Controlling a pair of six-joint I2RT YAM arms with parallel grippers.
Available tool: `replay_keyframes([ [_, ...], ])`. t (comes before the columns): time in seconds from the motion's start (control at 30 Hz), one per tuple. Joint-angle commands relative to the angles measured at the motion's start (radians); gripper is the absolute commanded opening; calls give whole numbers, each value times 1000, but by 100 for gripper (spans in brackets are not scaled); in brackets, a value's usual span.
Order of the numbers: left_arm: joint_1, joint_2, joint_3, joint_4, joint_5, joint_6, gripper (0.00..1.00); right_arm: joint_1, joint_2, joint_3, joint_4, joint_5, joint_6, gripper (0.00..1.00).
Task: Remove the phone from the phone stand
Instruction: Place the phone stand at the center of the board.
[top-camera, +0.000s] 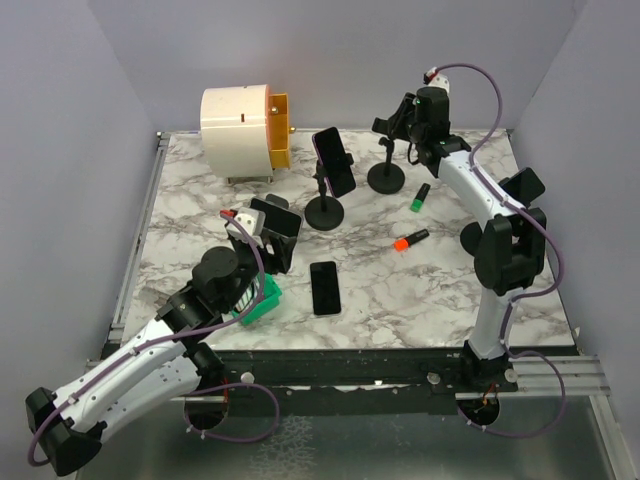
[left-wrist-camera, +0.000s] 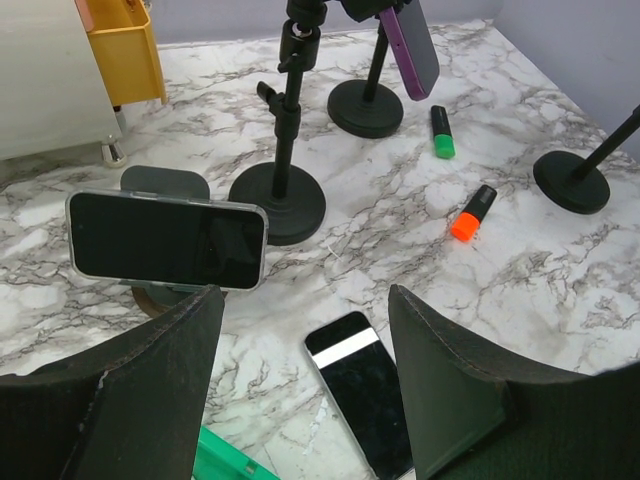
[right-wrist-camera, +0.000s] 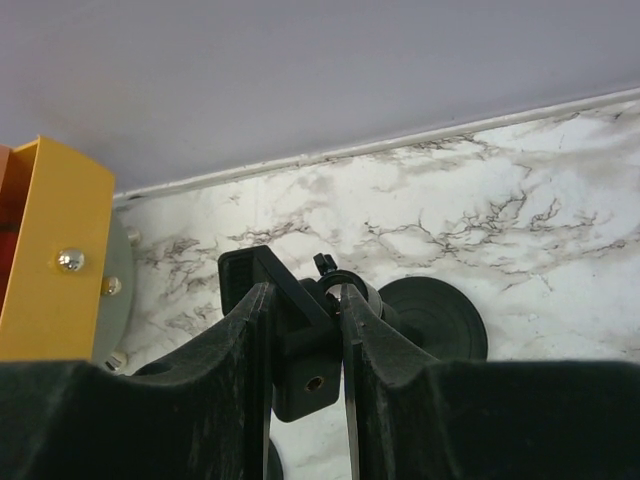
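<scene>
A black phone lies flat on the marble, and in the left wrist view this flat phone shows below and between my open left fingers. My left gripper holds nothing. Left of it a second phone sits sideways in a low stand. A purple phone is clamped on a tall stand. My right gripper is shut on the clamp head of an empty phone stand, above its round base.
A white and yellow drum-shaped device stands at the back left. A green marker and an orange marker lie right of centre. Another stand base is by the right arm. A green object lies under my left wrist.
</scene>
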Motion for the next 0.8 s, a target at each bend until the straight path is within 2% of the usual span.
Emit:
replay_keyframes([
  [0.0, 15, -3, 3, 11, 24, -11, 68, -3, -2, 42, 77, -19, -9, 0],
  [0.03, 18, -3, 3, 11, 27, -13, 68, -3, -3, 40, 71, -20, -9, 5],
  [0.2, 24, -10, 2, 15, 39, -17, 68, -3, -24, 17, 49, -14, -12, 56],
  [0.3, 25, -13, 0, 14, 42, -19, 68, -3, -38, 24, 23, 0, -14, 74],
  [0.43, 25, -22, 0, 14, 43, -20, 68, -4, -67, 42, -12, 4, -16, 84],
  [0.57, 25, -33, -4, 17, 48, -22, 68, -4, -117, 62, -60, 54, 2, 90],
  [0.6, 25, -37, -4, 18, 48, -23, 68, -4, -130, 78, -84, 71, 6, 96],
  [0.63, 25, -40, -6, 19, 48, -24, 68, -4, -145, 89, -100, 82, 6, 99],
  [0.77, 25, -50, -11, 25, 49, -27, 68, -3, -257, 74, -120, 78, 20, 100],
])
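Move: At the far side of the board, the phone stand already has its clamp head between the right fingers. Its middle is straight below that hand, some 10 cm down. The green marker lies about 6 cm back and 10 cm right of the hand; the stand with the purple phone is roughly 10 cm back and 18 cm left. From the idle left hand the phone stand is about 35 cm ahead and 31 cm right. Letting go of the phone stand's clamp head, the right hand first stays in place while its fingers spread from about a third open to fully open. Then it rises about 6 cm off the head, easing back some 2 cm, the wrist almost unturned. ##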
